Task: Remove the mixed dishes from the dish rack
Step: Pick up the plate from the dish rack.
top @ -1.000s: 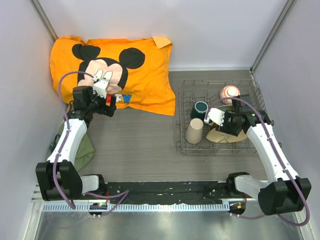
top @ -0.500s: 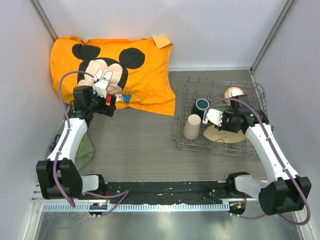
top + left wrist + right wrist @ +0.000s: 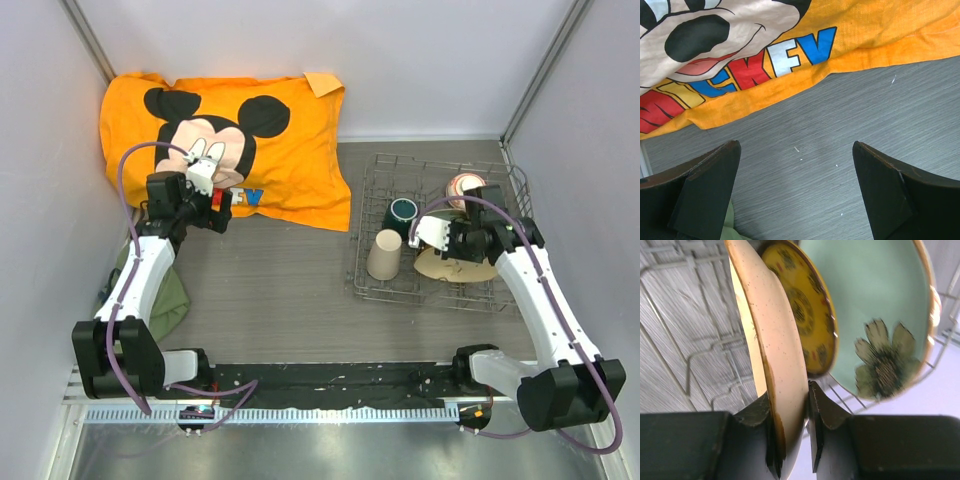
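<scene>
The grey wire dish rack (image 3: 500, 300) lies skewed at the right. In it are a beige cup (image 3: 384, 254), a dark teal mug (image 3: 403, 213) and a red-orange patterned bowl (image 3: 461, 186). My right gripper (image 3: 452, 245) is shut on the rim of the cream plate (image 3: 455, 268). In the right wrist view the jaws (image 3: 790, 395) pinch the cream plate (image 3: 775, 340) edge-on. A yellow-brown patterned plate stands just behind it, and the pale-green plate behind that. My left gripper (image 3: 222, 218) is open and empty over bare table by the pillow, fingers wide apart in the left wrist view (image 3: 795, 150).
An orange Mickey Mouse pillow (image 3: 290, 130) fills the far left, and its edge shows in the left wrist view (image 3: 880, 45). A green cloth (image 3: 168, 298) lies under the left arm. Walls close in the left, far and right sides. Rack wires (image 3: 705, 355) lie below the held plate.
The rack has swung askew, its near left corner moving left and away. My right gripper has lifted slightly with the cream plate. The left arm has not moved.
</scene>
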{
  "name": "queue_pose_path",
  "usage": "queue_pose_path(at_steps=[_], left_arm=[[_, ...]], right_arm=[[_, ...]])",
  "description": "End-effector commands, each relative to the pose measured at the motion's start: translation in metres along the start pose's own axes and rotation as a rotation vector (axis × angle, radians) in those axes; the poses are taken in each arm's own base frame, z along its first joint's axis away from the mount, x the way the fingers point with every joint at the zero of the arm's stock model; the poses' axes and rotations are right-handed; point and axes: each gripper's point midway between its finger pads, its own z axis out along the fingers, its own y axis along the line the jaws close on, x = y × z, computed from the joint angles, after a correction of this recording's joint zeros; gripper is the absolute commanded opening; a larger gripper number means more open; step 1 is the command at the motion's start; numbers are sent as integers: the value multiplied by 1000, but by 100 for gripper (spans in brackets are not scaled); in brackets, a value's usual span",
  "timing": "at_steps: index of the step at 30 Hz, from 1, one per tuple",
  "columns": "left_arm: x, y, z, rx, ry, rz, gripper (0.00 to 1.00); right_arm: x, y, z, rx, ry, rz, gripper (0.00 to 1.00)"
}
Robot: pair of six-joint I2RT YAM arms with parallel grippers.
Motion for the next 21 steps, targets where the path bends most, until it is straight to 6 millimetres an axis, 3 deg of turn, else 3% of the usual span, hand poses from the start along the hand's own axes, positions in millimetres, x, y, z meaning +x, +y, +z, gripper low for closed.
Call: queue_pose_path(at_steps=[1,8,12,15,21], left_arm=[[-18,3,-5,-19,-72,29,99],[-20,2,-7,-15,-79,28,100],[-25,1,-10,-14,-98,27,100],[-33,-10,-15,40,-129,30,100],[-73,-64,-46,325,-276,18,100]], right_arm=[[1,-46,-49,211,30,-34,5],[-6,-55,-75,240,7,-42,4],[-20,-57,-93,245,-65,-43,3],[-33,-57,-110,252,-136,-34,3],[-64,-62,-146,280,-301,-17,2]])
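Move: The right hand already pinches the cream plate by its upper rim, the plate's middle hanging about 8 cm below and 3 cm to the left. Close in front stands the yellow plate, 3 cm ahead and 3 left, then the green plate some 7 ahead and 4 left; the beige cup stands about 16 cm left and 2 ahead. From the left hand the cream plate lies roughly 50 cm right and 11 back. Upward, gathering speed, the right hand draws the cream plate about 11 cm out of its place in the rack, keeping its pinch on the rim; it first strays a centimetre right, then eases back left, while the wrist tips the fingers some 10 degrees outward. Late on, the empty, open left hand starts up and to its right, 2–3 cm each way. ##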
